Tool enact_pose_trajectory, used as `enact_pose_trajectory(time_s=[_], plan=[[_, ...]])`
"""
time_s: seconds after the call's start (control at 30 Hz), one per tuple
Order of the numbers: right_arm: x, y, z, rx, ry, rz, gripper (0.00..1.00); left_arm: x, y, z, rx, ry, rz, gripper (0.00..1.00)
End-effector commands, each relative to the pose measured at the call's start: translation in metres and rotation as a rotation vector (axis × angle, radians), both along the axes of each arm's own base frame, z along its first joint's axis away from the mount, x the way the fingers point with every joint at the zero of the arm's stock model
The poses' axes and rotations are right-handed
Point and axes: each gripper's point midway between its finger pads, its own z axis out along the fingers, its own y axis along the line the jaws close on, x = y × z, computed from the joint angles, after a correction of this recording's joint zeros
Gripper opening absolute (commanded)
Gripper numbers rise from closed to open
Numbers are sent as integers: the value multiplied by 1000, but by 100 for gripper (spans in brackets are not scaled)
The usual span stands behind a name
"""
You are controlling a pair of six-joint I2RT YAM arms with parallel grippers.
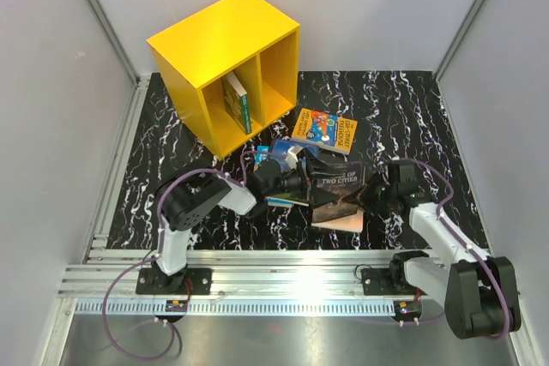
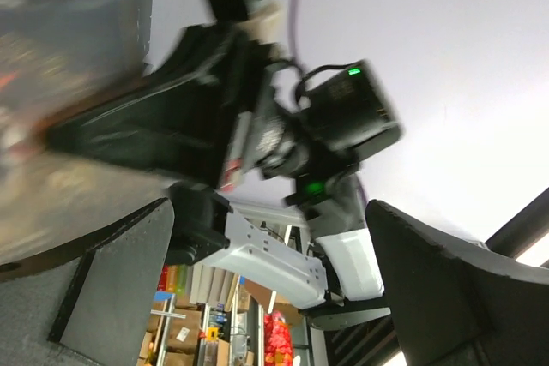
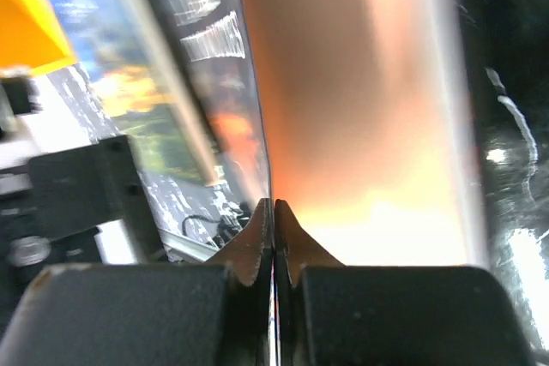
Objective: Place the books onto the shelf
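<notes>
The yellow shelf (image 1: 225, 40) stands at the back left with one green-spined book (image 1: 238, 100) upright in its left compartment. Several books lie in a pile mid-table: an orange-and-blue one (image 1: 324, 130), a blue one (image 1: 279, 153) and a dark one titled "Two Cities" (image 1: 336, 186). My right gripper (image 1: 367, 196) is at the dark book's right edge. In the right wrist view its jaws (image 3: 274, 205) are shut on that book's thin cover (image 3: 343, 83). My left gripper (image 1: 296, 182) is over the dark book, its fingers (image 2: 120, 280) wide open and holding nothing.
Grey walls close in the black marbled table (image 1: 403, 109) on three sides. A metal rail (image 1: 283, 267) runs along the near edge, by the arm bases. The shelf's right compartment (image 1: 276, 75) holds nothing. Between my left fingers, the left wrist view shows the right arm (image 2: 274, 117).
</notes>
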Motion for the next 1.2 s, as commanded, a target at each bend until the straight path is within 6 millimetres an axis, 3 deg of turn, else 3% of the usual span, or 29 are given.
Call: enact_pose_trajectory(time_s=[0.0,0.03,0.07,0.1,0.13,0.17,0.27,0.3,0.37,0.67,0.7,0.73,0.77,0.8,0.83,0.87,0.9,0.93,1.0,1.03,1.17], plan=[[29,-14,57,-122,-157,2,0,-14,13,12,41,-73,-43,99],[24,-17,63,-147,-136,15,0,-15,18,21,47,-99,-51,99],[36,-17,93,-153,-199,14,0,-16,21,19,68,-112,-54,99],[38,-18,105,-162,-213,21,0,-14,25,9,127,-123,-58,99],[36,-19,113,-172,-201,27,0,-17,27,13,144,-144,-76,99],[45,-18,137,-182,-248,38,0,-16,29,11,177,-212,-89,99],[50,-18,165,-198,-272,60,0,-13,32,-5,335,-279,-131,99],[51,-18,169,-196,-274,60,0,-16,35,-18,400,-255,-152,99],[51,-16,176,-191,-282,70,0,-12,30,-23,412,-272,-149,99],[24,0,196,-63,-310,103,0,5,18,-47,141,-126,2,99],[19,5,199,-25,-318,123,0,7,18,-33,59,-163,23,99],[17,9,202,14,-324,112,0,10,18,-49,61,-130,44,99],[10,12,196,50,-318,111,0,12,18,-47,29,-104,55,99],[9,19,203,109,-363,127,0,10,17,-41,-22,-124,65,99],[7,23,205,175,-344,93,0,10,15,-51,-24,-108,66,99],[-1,24,189,207,-324,76,0,10,14,-53,-37,-92,67,99],[2,26,194,249,-371,68,0,6,11,-47,-67,-103,67,99],[-2,28,173,300,-302,22,0,4,7,-52,-66,-98,63,99],[-3,27,178,349,-363,-12,0,-5,-1,-56,-49,-90,38,99],[-5,27,165,377,-324,-40,0,-8,-6,-57,-42,-93,26,99],[-15,25,154,379,-332,-50,0,-21,-16,-72,43,-72,-9,99]])
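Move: A Tale of Two Cities lies just left of the right hand, its middle about 6 cm left, level fore and aft and some 3 cm lower; that hand already pinches the book's right cover edge. The book's middle is roughly 2 cm right of the left hand and 12 cm below. From the right hand, the blue book is about 5 cm ahead and 19 cm left, and the orange treehouse book about 20 cm ahead and 9 cm left. Keeping its pinch on the edge of A Tale of Two Cities' front cover, the right hand pulls it up some 16 cm and a little forward, then comes back towards its base and sinks about 4 cm. The left, wide open, first draws away left, fingers dipping, then drops about 5 cm and eases right again towards the book's spine side, fingers levelling. ##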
